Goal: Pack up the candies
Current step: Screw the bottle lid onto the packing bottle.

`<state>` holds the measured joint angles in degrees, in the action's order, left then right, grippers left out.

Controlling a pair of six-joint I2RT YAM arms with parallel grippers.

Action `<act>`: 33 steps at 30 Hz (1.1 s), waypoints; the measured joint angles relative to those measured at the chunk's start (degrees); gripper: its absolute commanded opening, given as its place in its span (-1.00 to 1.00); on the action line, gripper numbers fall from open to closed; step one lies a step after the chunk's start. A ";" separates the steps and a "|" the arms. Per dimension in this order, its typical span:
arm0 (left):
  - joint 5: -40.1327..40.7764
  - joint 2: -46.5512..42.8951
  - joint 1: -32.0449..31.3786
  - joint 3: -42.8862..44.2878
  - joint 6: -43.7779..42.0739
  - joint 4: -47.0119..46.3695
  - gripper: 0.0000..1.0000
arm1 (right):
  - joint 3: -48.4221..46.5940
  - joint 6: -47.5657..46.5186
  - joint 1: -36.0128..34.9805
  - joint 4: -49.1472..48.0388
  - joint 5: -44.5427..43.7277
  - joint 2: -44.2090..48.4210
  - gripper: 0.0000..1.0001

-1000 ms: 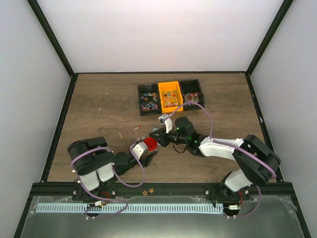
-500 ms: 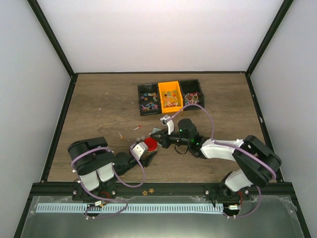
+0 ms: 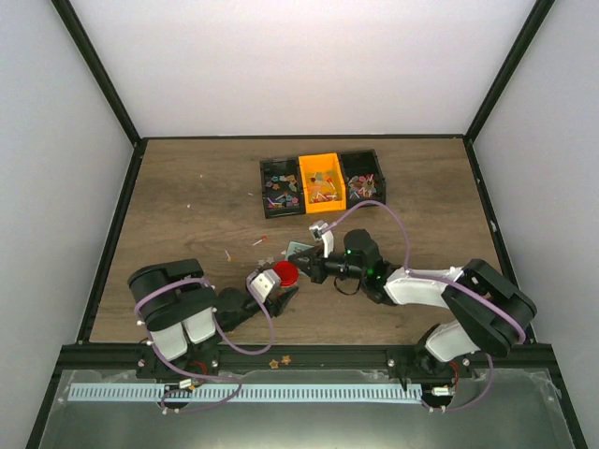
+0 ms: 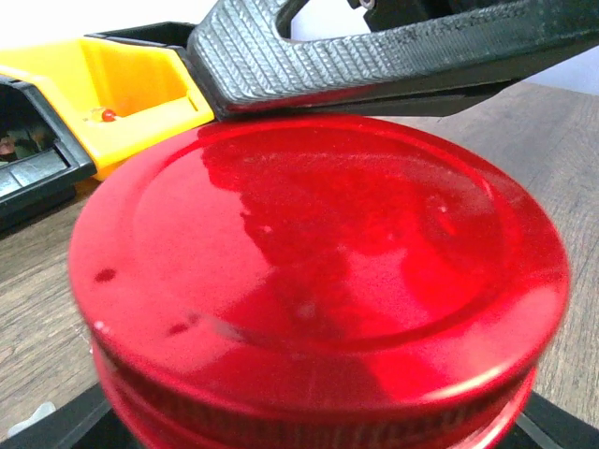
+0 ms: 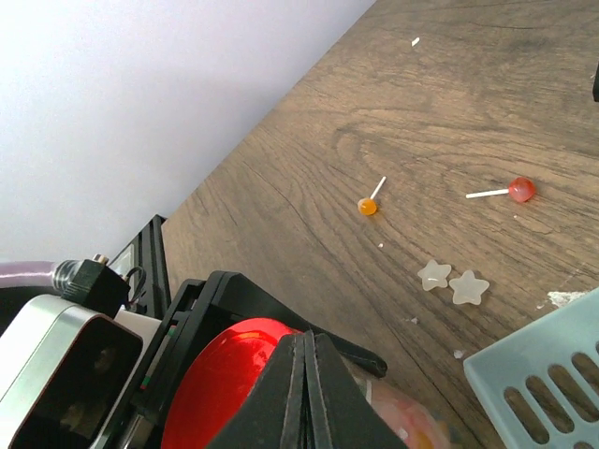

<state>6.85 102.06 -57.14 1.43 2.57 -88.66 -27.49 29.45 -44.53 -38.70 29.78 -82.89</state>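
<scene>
A jar with a red lid (image 3: 285, 272) stands near the table's front, and my left gripper (image 3: 280, 284) is shut on it; the lid (image 4: 318, 271) fills the left wrist view. My right gripper (image 3: 312, 267) is shut on nothing, its fingertips (image 5: 305, 339) pressed together just above the lid's (image 5: 220, 388) edge. Candies show through the jar's wall (image 5: 416, 428). More candies lie in the trays (image 3: 279, 185) at the back. Loose ones lie on the wood: an orange lollipop (image 5: 368, 206), a red lollipop (image 5: 520, 189) and two white stars (image 5: 451, 282).
A teal scoop (image 3: 299, 248) lies just behind the jar, its slotted end (image 5: 543, 374) by my right gripper. An orange tray (image 3: 321, 181) sits between two black trays (image 3: 363, 178) at the back. Stray candies (image 3: 259, 241) dot the wood left of the jar.
My right gripper has finished shutting and its arm has drawn back a little to the right. The left gripper and the jar have not moved.
</scene>
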 measured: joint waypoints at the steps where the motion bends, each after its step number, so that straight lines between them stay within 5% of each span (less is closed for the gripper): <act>1: -0.07 0.00 0.00 0.00 -0.02 0.00 0.38 | 0.31 0.17 0.00 -0.31 0.11 0.20 -0.99; 33: 1.27 0.63 0.39 0.02 1.75 -0.13 0.38 | 11.21 5.42 -7.23 -7.45 -1.68 6.19 -0.99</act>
<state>8.12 102.69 -56.75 1.45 4.32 -88.79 -16.27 34.87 -51.77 -46.15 28.10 -76.71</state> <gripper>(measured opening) 0.694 0.011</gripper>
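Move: At the right fingers' back side sits the bottle lid, its middle about 3 cm back, 1 cm left and 1 cm below that hand. The scoop's blade lies on the table about 2 cm forward, 3 cm right and some 13 cm below it, and a red lollipop about 3 cm forward and 8 cm left, equally low. From the left hand, which holds the bottle, the lid is roughly 4 cm straight above. Dragging its shut fingers along the lid's far-right rim, which they already touch, the right hand creeps back about 3 cm and a little to the right, the way that turns the lid clockwise. It then springs another 3 to 4 cm back and 1 cm down, coming free of the lid. The left hand keeps its hold on the bottle almost without moving. ##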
